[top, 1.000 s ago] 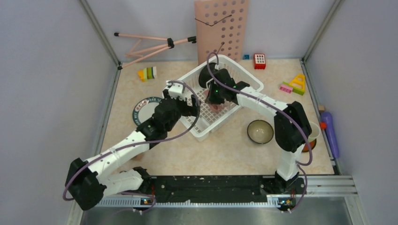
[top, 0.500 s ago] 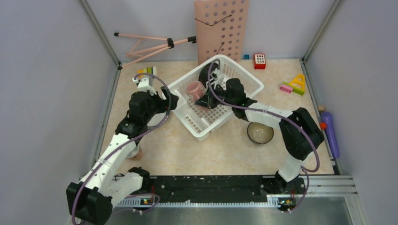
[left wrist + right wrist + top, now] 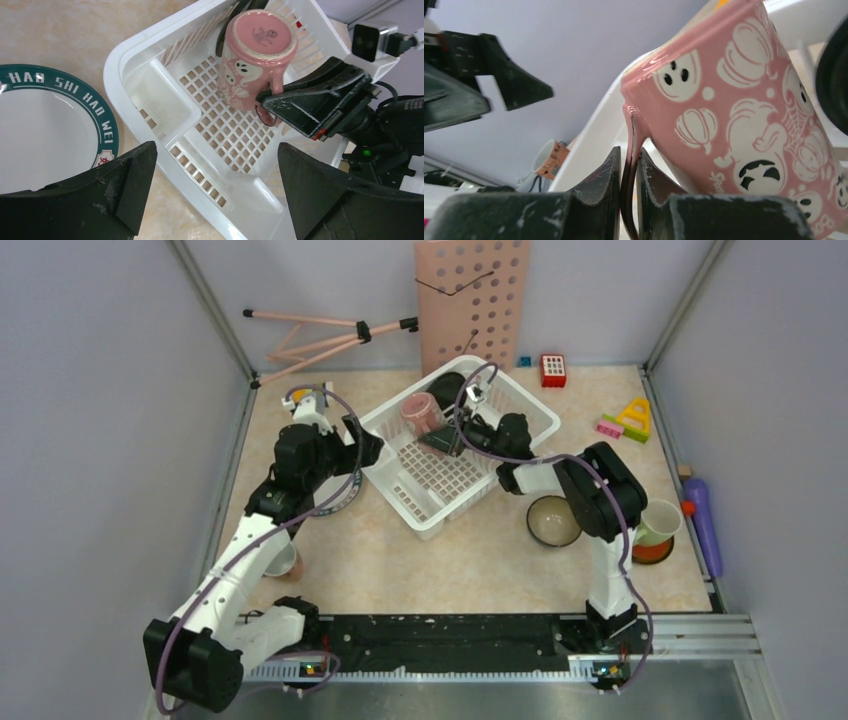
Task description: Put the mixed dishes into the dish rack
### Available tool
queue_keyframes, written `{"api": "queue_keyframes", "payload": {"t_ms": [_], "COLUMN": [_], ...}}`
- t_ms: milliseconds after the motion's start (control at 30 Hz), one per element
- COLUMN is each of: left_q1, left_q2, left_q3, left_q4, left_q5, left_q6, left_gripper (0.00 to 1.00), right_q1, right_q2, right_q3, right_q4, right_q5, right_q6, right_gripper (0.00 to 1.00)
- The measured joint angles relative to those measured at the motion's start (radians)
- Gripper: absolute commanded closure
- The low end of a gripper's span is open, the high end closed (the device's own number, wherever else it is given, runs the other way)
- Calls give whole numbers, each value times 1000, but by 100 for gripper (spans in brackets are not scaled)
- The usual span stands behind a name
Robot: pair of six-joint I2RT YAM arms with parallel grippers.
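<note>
The white dish rack (image 3: pixel 520 412) stands at the middle back. An upturned pink cup (image 3: pixel 418 412) with ghost prints sits in its far left part. My right gripper (image 3: pixel 440 437) is shut on the cup's handle (image 3: pixel 629 145), which is pinched between both fingers. The left wrist view shows the cup (image 3: pixel 255 55) base up and the rack (image 3: pixel 150 95). My left gripper (image 3: pixel 368 452) hangs open and empty by the rack's left corner, over the teal-rimmed plate (image 3: pixel 45 130). Right of the rack sit the bowl (image 3: pixel 553 520) and the light green mug (image 3: pixel 655 523) on an orange plate (image 3: pixel 652 553).
A dark dish (image 3: pixel 447 390) leans in the rack's far corner. Another cup (image 3: pixel 285 560) stands beside my left forearm. The pink perforated board (image 3: pixel 472 300) and a tripod (image 3: pixel 320 335) are at the back wall. Toy blocks (image 3: pixel 630 420) and a purple cylinder (image 3: pixel 703 525) lie at the right.
My left arm has swung left, from over the rack to its left corner, and now covers most of the plate. My right gripper has carried the pink cup toward the rack's far left.
</note>
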Motion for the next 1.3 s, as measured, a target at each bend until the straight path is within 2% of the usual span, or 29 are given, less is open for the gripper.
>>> {"api": "queue_keyframes", "payload": {"t_ms": [200, 567, 700, 900, 1100, 1300], "left_q1": [18, 35, 37, 41, 40, 39], "left_q2": [20, 195, 282, 445, 608, 693], "left_q3": [3, 86, 216, 455, 660, 730], "left_q4": [-21, -38, -76, -129, -336, -484], "left_q5": [-14, 16, 74, 163, 173, 177], "left_q6": [-9, -14, -46, -169, -272, -305], "left_gripper": [3, 2, 2, 2, 2, 2], "right_q1": [10, 19, 20, 22, 29, 44], "right_q2": [27, 30, 28, 15, -8, -12], "right_q3": [61, 77, 77, 63, 31, 29], "right_q4": [39, -91, -93, -117, -154, -173], "right_q5": [-27, -23, -42, -72, -89, -96], "right_q6": [38, 27, 21, -24, -80, -119], "right_gripper": [100, 100, 100, 100, 100, 100]}}
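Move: The pink mug, held bottom up over the rack, is about 11 cm ahead of the left hand, 11 cm to its right and 8 cm lower; the white plate lies 3 cm ahead, 13 cm left, some 22 cm down. The right hand has the mug by its handle; the open rack floor it is lowering towards is roughly 2 cm back, 5 cm left and 10 cm below. The black bowl stands about 11 cm ahead of the right hand, 3 cm right, nearly level. The left hand, fingers staying wide open, goes forward some 9 cm and right 5 cm to the upturned base of the pink mug, dipping first, rising past its starting height, then sinking again as the wrist tips down about 35 degrees. Meanwhile the right hand keeps its pinch on the handle, shifts about 2 cm left with a brief lift, then eases the mug back about 3 cm and down towards the rack floor. ##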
